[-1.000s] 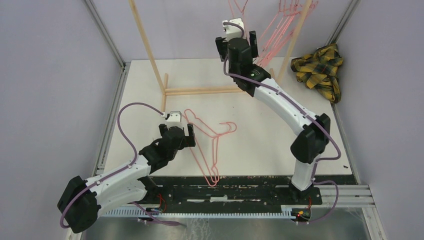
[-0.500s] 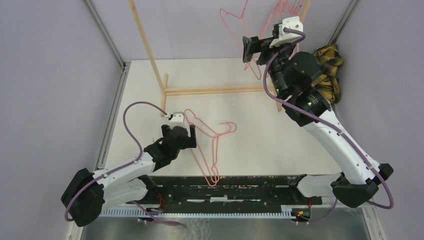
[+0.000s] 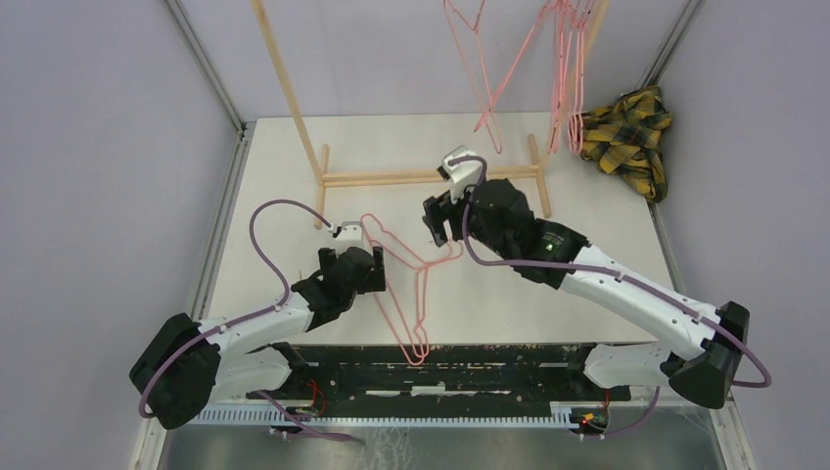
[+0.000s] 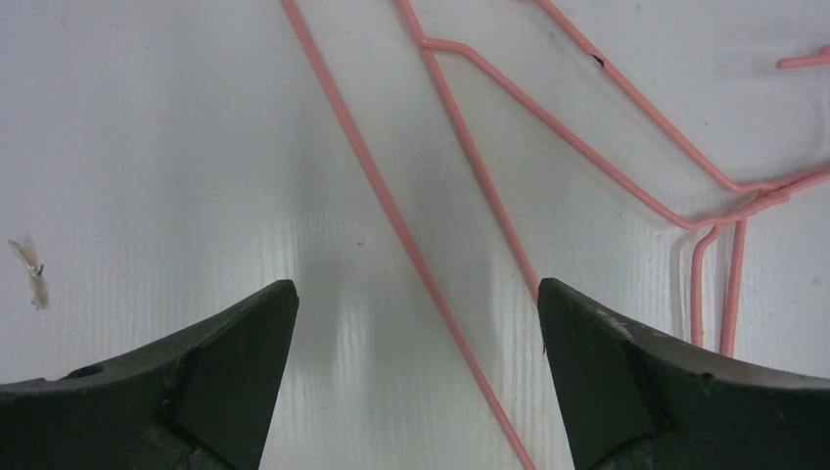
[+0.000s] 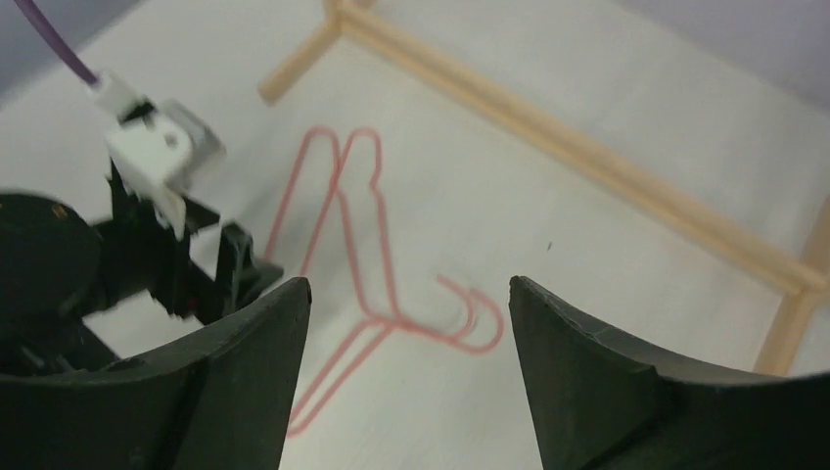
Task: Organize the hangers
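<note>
Two pink wire hangers (image 3: 421, 262) lie stacked on the white table, hooks pointing right. My left gripper (image 3: 378, 269) is open just above their left side. In the left wrist view one wire (image 4: 411, 245) runs between its fingertips (image 4: 416, 294), untouched. My right gripper (image 3: 437, 223) is open and empty, hovering above the hooks. The right wrist view (image 5: 406, 289) shows the hooks (image 5: 475, 323) between its jaws, well below them. More hangers (image 3: 568, 88) hang from the rack at the back, one apart to the left (image 3: 486, 98).
The light wooden rack frame (image 3: 431, 177) stands across the back of the table, right behind my right gripper. A yellow-black plaid cloth (image 3: 626, 132) lies at the back right corner. Metal rails edge the table on both sides.
My right arm has swung down from the rack at the back to high above the hooks of the table hangers. One hanger now hangs alone on the rack. My left gripper crept slightly down.
</note>
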Controlling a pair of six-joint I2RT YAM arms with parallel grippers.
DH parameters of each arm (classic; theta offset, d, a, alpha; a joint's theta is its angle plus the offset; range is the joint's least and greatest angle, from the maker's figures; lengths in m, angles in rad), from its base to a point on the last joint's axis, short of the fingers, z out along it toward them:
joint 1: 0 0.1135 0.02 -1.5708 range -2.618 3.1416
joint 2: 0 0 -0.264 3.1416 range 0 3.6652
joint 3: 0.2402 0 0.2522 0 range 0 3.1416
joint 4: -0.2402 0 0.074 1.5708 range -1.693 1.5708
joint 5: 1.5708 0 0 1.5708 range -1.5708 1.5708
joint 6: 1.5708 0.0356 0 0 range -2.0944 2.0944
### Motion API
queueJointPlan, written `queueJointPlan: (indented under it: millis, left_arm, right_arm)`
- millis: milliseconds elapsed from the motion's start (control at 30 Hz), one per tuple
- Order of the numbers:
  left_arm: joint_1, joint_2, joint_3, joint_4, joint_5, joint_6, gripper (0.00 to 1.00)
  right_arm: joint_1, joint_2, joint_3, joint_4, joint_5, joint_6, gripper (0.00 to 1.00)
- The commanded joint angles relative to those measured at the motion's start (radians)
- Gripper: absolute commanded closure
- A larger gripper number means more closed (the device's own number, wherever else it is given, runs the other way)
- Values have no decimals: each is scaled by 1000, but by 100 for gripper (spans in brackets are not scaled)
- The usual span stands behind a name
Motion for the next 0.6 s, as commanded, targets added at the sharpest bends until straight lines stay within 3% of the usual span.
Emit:
queueJointPlan:
  millis: [0,200,567]
  left_arm:
    - [18,26,23,6,-44,-97,1]
    - [21,53,23,24,-31,-113,1]
    - [22,46,24,31,6,-116,1]
  right_arm:
    - [15,-8,-167,-49,-29,178,20]
    - [23,107,-329,10,-66,310,27]
    - [80,415,-258,58,-59,439,39]
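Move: The right hand, empty, hangs high above the hangers left on the table: their neck is some 31 cm below it, about 2 cm back and 3 cm to its left, the hook likewise below, about 1 cm ahead and 2 cm right. The rack's bottom bar crosses the table about 18 cm ahead, the left gripper sits roughly 16 cm left and 4 cm back. From the left hand, the neck is about 13 cm right, 2 cm ahead and 4 cm below. Down to the neck and hook of the remaining hangers goes the right hand, dropping some 28 cm and drawing back about 5 cm, while it tips its fingers roughly 40 degrees further towards the table and narrows them partway; no contact shows yet. The left hand, fingers wide open, settles a centimetre or two lower beside the hangers. ##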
